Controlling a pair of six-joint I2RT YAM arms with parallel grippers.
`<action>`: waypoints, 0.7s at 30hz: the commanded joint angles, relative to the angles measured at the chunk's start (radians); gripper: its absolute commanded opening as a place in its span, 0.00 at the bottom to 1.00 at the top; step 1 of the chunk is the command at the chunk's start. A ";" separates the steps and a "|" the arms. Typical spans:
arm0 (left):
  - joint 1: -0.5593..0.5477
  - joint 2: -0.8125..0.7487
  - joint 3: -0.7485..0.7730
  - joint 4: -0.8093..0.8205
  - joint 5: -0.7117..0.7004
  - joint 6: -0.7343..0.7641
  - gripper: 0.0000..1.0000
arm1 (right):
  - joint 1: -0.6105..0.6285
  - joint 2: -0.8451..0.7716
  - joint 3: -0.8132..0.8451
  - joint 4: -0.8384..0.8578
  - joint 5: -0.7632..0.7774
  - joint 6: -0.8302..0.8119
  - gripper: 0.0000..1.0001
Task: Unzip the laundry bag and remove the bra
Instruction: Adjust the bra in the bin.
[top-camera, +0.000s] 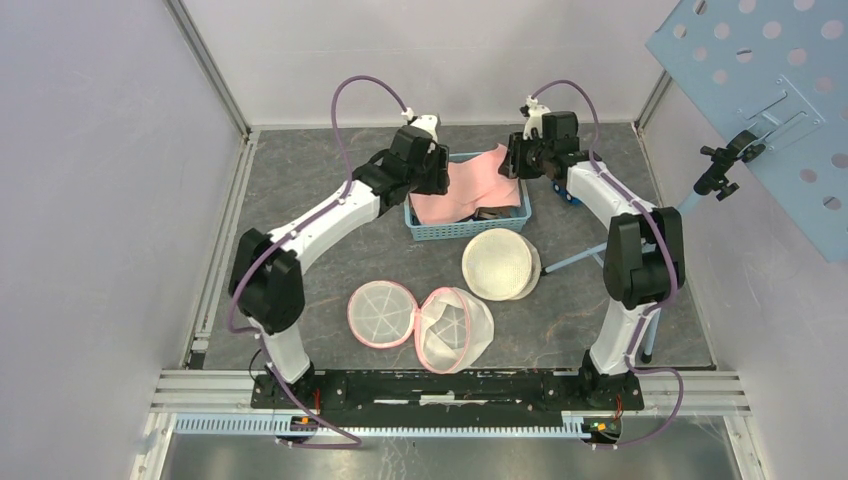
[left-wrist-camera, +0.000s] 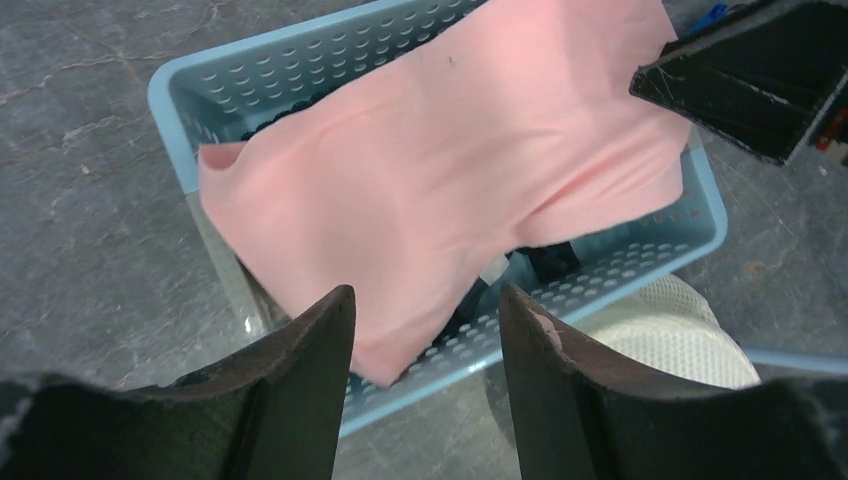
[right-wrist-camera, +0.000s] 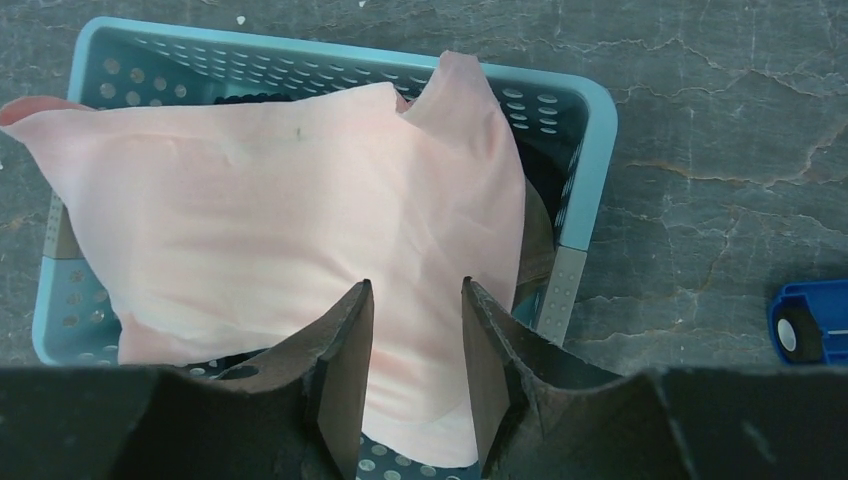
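Observation:
A pink bra (top-camera: 465, 185) lies spread over a light blue basket (top-camera: 470, 230) at the back of the table. My left gripper (top-camera: 440, 178) hovers at the basket's left side, open, its fingers (left-wrist-camera: 330, 340) above the bra's hanging corner (left-wrist-camera: 385, 365) and the basket rim (left-wrist-camera: 180, 90). My right gripper (top-camera: 512, 165) is at the basket's right end, open, with the bra (right-wrist-camera: 250, 200) showing below the gap between its fingers (right-wrist-camera: 350, 340). Near the front a pink-rimmed mesh laundry bag (top-camera: 455, 328) lies unzipped, its round lid (top-camera: 381, 313) folded flat beside it.
A round white mesh bag (top-camera: 500, 265) rests just in front of the basket and also shows in the left wrist view (left-wrist-camera: 670, 340). Dark clothing lies under the bra (left-wrist-camera: 555, 258). A small blue object (right-wrist-camera: 810, 320) sits right of the basket. A blue perforated board (top-camera: 760, 90) hangs at the upper right.

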 joint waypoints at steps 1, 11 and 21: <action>0.016 0.099 0.109 0.045 0.001 -0.068 0.64 | -0.002 0.026 -0.005 0.056 0.028 -0.004 0.45; 0.078 0.285 0.213 -0.001 0.011 -0.118 0.79 | -0.002 0.091 -0.002 0.049 0.046 -0.012 0.58; 0.104 0.431 0.345 -0.081 0.044 -0.106 0.86 | 0.000 0.143 0.007 0.033 0.039 -0.016 0.73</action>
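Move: The bra lies spread in the blue bin, its middle about 7 cm ahead of the left hand, 5 cm to its right and some 12 cm below. From the right hand it is 6 cm to the left, level fore and aft, and 6 cm below. The bin's middle is just under the bra. The white disc stands about 18 cm back and 6 cm right of the bra; the toy car lies 14 cm to the right hand's right. Onto the bra from above, the left hand comes down about 10 cm while reaching some 8 cm forward over its left part, its fingers tipping down 10 degrees. The right hand sinks about 4 cm almost straight down over the right part. Both grippers open wider as they go, ending with their fingertips at the cloth, seeming to press on it. ##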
